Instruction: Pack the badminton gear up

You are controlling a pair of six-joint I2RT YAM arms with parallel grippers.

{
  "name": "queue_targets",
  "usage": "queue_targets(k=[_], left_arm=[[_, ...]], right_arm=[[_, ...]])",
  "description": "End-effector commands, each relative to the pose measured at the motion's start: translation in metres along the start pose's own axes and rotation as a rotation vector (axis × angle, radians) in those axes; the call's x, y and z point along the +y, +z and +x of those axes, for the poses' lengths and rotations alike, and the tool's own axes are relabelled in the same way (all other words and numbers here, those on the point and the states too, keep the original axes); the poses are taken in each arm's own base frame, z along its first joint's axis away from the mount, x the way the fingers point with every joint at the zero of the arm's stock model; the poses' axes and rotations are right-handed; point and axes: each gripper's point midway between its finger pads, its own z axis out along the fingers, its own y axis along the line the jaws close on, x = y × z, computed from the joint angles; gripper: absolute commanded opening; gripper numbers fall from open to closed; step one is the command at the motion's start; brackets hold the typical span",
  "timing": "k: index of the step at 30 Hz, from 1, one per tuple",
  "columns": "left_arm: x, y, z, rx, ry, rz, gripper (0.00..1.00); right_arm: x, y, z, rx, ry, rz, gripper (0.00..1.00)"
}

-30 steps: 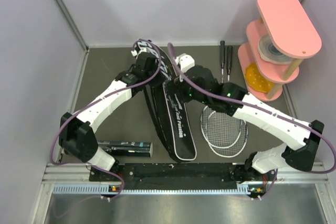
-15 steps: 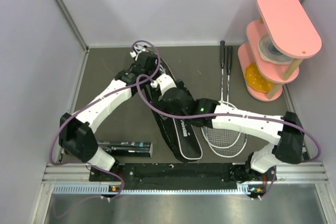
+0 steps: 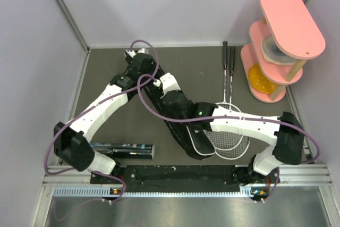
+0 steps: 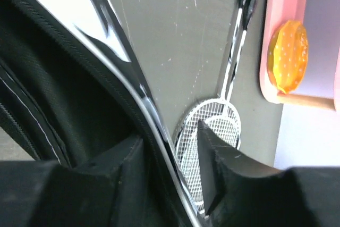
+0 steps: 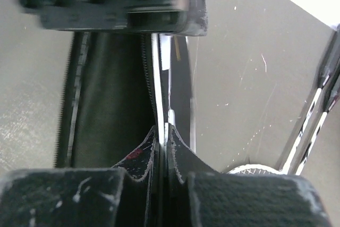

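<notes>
The black racket bag (image 3: 197, 143) lies diagonally across the table, its wide end near the front. My right gripper (image 3: 162, 92) is shut on the bag's thin white-trimmed edge (image 5: 162, 94), with the fingertips (image 5: 175, 142) pressed together. My left gripper (image 3: 141, 74) is at the bag's far end. Its jaws stand apart with the bag's rim (image 4: 151, 115) running between them, close to the left finger (image 4: 127, 158). Two silver rackets (image 3: 229, 131) lie right of the bag, heads overlapping and black handles (image 3: 228, 59) pointing away. The black shuttle tube (image 3: 125, 150) lies front left.
The pink tiered stand (image 3: 281, 41) stands at the back right, close to the racket handles, with a yellow object (image 4: 289, 54) on its lowest tier. Grey walls close in the table on the left, back and right. The arms' purple cables loop above the bag.
My right gripper moved down and closed on the bag's edge. My left gripper's jaws have parted. The bag's near end has swung toward the rackets.
</notes>
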Motion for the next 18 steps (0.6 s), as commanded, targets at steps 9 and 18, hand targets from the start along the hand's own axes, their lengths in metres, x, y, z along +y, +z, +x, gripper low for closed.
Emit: queue_targets(k=[9,18], left_arm=[[0.013,-0.092,-0.031,-0.236,0.273,0.239,0.83],[0.063,-0.078,0.004,-0.117,0.084,0.165,0.86]], right_arm=[[-0.016,0.002,-0.020,-0.143,0.369,-0.212,0.00],[-0.021,-0.003,-0.023,-0.174,0.574,-0.413,0.00]])
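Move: The left gripper's parting fingers still straddle the bag's white-piped edge. The bag's other edge, the left zipper edge, runs about 7 cm to its left and some 12 cm below, 2 cm nearer the base; the black tube lies roughly 24 cm left, 22 cm back and 20 cm down. The right gripper already pinches the white-piped edge at its fingertips, with the racket heads about 27 cm to its right, 3 cm back and 22 cm below. Open the left gripper wide to leave the white-piped edge to the right one, and draw it about 8 cm left and 6 cm back, rising in an arc that dips at the end, fingers tilting up some 20 degrees. Keep the right gripper shut on that edge, pulling it about 4 cm right and down, slightly forward, while rolling its left side up some 25 degrees. ##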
